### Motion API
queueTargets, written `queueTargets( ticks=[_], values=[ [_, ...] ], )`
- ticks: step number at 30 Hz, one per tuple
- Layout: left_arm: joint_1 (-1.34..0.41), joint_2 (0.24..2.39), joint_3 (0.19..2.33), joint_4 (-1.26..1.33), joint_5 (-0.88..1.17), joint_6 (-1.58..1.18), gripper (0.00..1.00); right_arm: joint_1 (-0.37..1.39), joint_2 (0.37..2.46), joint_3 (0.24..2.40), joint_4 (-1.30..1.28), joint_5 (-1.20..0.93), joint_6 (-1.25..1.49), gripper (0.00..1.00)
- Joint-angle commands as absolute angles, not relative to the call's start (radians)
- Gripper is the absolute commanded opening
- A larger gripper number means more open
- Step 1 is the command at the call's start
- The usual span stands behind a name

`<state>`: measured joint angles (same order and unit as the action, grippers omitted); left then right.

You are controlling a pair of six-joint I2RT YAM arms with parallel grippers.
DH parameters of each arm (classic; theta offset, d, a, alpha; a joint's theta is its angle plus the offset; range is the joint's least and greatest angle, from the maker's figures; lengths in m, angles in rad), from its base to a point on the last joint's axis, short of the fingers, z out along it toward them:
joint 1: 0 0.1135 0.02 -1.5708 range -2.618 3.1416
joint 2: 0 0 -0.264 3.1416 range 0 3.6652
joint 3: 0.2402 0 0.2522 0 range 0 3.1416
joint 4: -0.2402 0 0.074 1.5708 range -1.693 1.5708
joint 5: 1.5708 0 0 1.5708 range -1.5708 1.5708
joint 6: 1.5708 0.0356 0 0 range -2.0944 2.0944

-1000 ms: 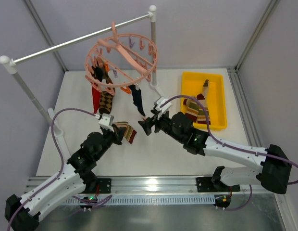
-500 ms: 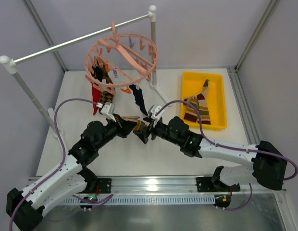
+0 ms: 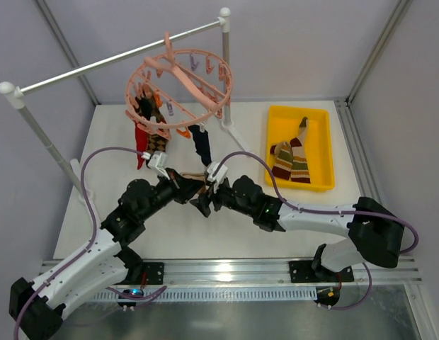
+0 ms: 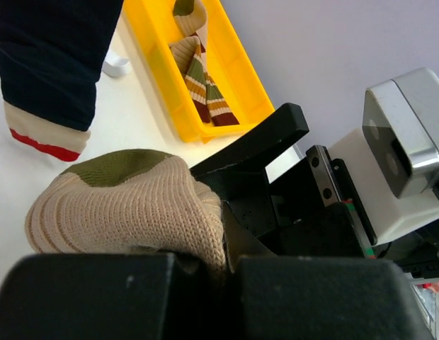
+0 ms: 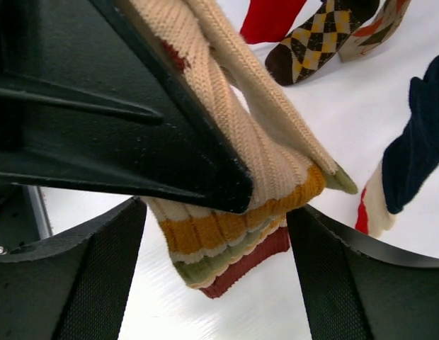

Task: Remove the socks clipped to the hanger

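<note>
The salmon-pink hanger (image 3: 180, 81) hangs from the rail with a red sock (image 3: 140, 147), an argyle sock (image 3: 157, 145) and a navy sock (image 3: 202, 145) still clipped to it. My left gripper (image 3: 183, 188) (image 4: 230, 265) is shut on a tan striped sock (image 4: 127, 205) (image 5: 234, 241), held above the table in the middle. My right gripper (image 3: 204, 202) (image 5: 219, 283) is open, and its fingers (image 5: 99, 276) stand on either side of that sock's hanging striped cuff without touching it. The argyle sock (image 5: 318, 35) and the navy sock (image 5: 418, 142) hang just beyond.
A yellow tray (image 3: 272, 142) (image 4: 163, 85) at the right holds striped socks (image 3: 290, 159). The grey rail (image 3: 120, 60) on white posts spans the back left. Both arms meet in the table's middle, with cables looping over them.
My right gripper has moved left and brought its open fingers around the sock's cuff. The left gripper swung right with the sock, then held still.
</note>
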<state>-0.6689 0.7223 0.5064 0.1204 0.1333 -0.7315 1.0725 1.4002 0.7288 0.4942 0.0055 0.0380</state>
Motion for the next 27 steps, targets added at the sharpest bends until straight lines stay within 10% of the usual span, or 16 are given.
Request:
queueTargets(
  ticks=[1, 4, 5, 6, 8, 11, 14, 27],
  values=[
    [-0.666, 0.692, 0.497, 0.150, 0.164, -0.749, 0.00, 1.085, 1.410, 0.779, 0.581, 0.081, 0.014, 0.80],
    [-0.664, 0.666, 0.489, 0.117, 0.144, -0.739, 0.00, 1.088, 1.411, 0.788, 0.569, 0.153, 0.006, 0.46],
    [-0.666, 0.657, 0.485, 0.112, 0.135, -0.736, 0.00, 1.086, 1.410, 0.795, 0.562, 0.175, 0.006, 0.15],
    [-0.666, 0.649, 0.482, 0.101, 0.127, -0.733, 0.00, 1.088, 1.407, 0.796, 0.554, 0.193, 0.006, 0.06],
    [-0.664, 0.623, 0.477, 0.077, 0.097, -0.713, 0.11, 1.088, 1.402, 0.790, 0.545, 0.216, 0.006, 0.04],
    [-0.666, 0.577, 0.472, 0.008, 0.008, -0.689, 0.71, 1.088, 1.388, 0.779, 0.523, 0.273, 0.020, 0.04],
    [-0.666, 0.532, 0.453, -0.034, -0.092, -0.670, 0.99, 1.086, 1.364, 0.752, 0.517, 0.337, 0.037, 0.04],
    [-0.663, 0.632, 0.420, -0.005, -0.189, -0.617, 1.00, 0.851, 1.175, 0.770, 0.224, 0.468, 0.069, 0.04]
  ],
)
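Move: The beige sock with the striped cuff is still pinched in the left gripper, its bulk hanging about 4 cm below that hand and 2 cm back. It sits between the open right fingers, about 2 cm ahead of that hand and 1 cm to its left. From the right hand, the navy sock on the hanger is roughly 17 cm straight ahead and some 5 cm higher; the yellow bin is about 30 cm ahead, 38 cm right and 15 cm lower. Shut the right gripper on the hanging striped part of the sock before the left one lets go. Then open the left fingers wide and draw that hand about 6 cm to its left, sinking some 5 cm at the end. Carry the sock with the right hand about 8 cm right and 6 cm forward towards the yellow bin, rising slightly and turning some 30 degrees clockwise. ##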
